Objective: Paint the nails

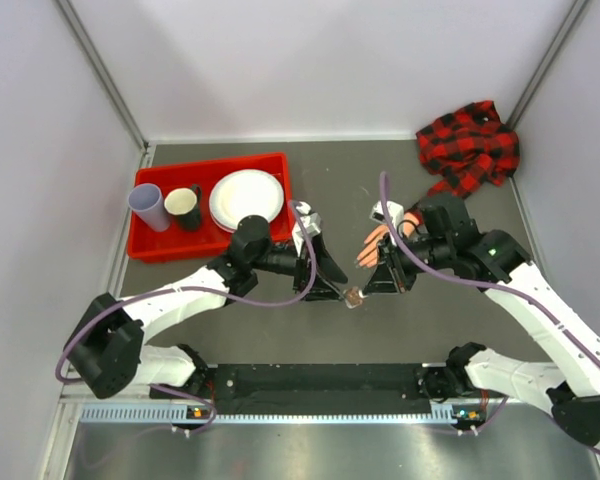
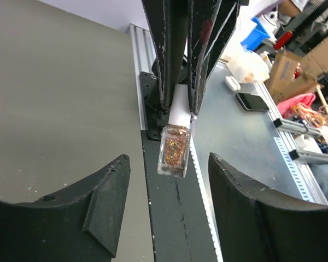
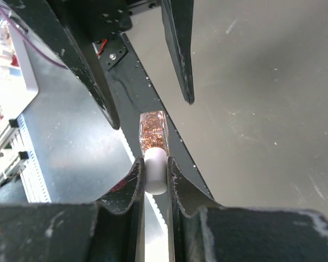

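The peach mannequin hand lies palm-down mid-table, its red-and-black plaid sleeve bunched at the back right. The nails at its fingertips are too small to make out. A clear polish bottle of coppery glitter hangs above the table in front of the hand. My right gripper is shut on the bottle's white cap, with the glass body sticking out past the fingertips. My left gripper is open, one finger on each side of the bottle, a gap on both sides.
A red tray at the back left holds a lavender cup, a dark cup and a white plate. Grey walls close off the left, back and right. The black base rail runs along the near edge.
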Motion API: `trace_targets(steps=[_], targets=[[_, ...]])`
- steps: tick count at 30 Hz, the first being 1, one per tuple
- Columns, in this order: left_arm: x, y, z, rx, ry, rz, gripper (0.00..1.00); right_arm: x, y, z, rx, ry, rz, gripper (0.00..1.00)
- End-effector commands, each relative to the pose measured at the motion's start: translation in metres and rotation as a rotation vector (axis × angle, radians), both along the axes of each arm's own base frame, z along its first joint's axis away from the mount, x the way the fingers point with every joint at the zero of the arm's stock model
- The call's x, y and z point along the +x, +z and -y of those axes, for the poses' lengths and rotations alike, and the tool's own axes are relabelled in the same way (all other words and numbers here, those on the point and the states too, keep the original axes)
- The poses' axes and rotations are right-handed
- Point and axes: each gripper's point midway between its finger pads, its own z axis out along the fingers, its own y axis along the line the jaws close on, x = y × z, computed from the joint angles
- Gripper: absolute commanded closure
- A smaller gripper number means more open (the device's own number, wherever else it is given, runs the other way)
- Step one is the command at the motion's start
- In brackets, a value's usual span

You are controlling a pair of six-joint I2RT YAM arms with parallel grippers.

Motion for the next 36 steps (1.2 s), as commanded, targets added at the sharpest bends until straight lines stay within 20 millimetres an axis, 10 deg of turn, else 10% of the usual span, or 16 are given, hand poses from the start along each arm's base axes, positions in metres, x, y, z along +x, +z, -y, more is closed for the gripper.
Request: trace_targets(steps=[1, 27, 36], targets=[[-0.016, 0.006, 0.004, -0.046, -0.102, 0.063, 0.39, -0.011, 0.020, -0.009, 0.041, 0.081, 0.055, 1.00], [-0.037, -0.008, 0.021, 0.014, -0.223, 0.037, 0.57, -0.005, 0.010, -0.015, -0.071, 0.080, 0.098, 1.00], [-0.022, -0.012, 0.026, 0.057, -0.135, 0.077, 1.00, 0.005, 0.009, -0.016, -0.073, 0.008, 0.105, 1.00]])
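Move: The glass body of the nail polish sticks out of the right fingers, which already hold its white cap. From the left hand's half-open fingers the glass lies about 3 cm to the right, 2 cm back and 2 cm below, the cap some 5 cm right and 2 cm back. From the right hand point the glass is about 3 cm left, level fore and aft, and 2 cm below. The mannequin hand lies about 20 cm ahead, 5 cm right and 18 cm below. Back, down and a little to the right, about 5 cm in all, the left hand eases onto the nail polish, swinging some 10 degrees clockwise. Its fingers narrow gradually on the way, then shut more quickly at the end and pinch the glass body from both sides. The right hand keeps its grip on the white cap, settling about 1.5 cm back and down as its fingers dip slightly, then holding steady. ##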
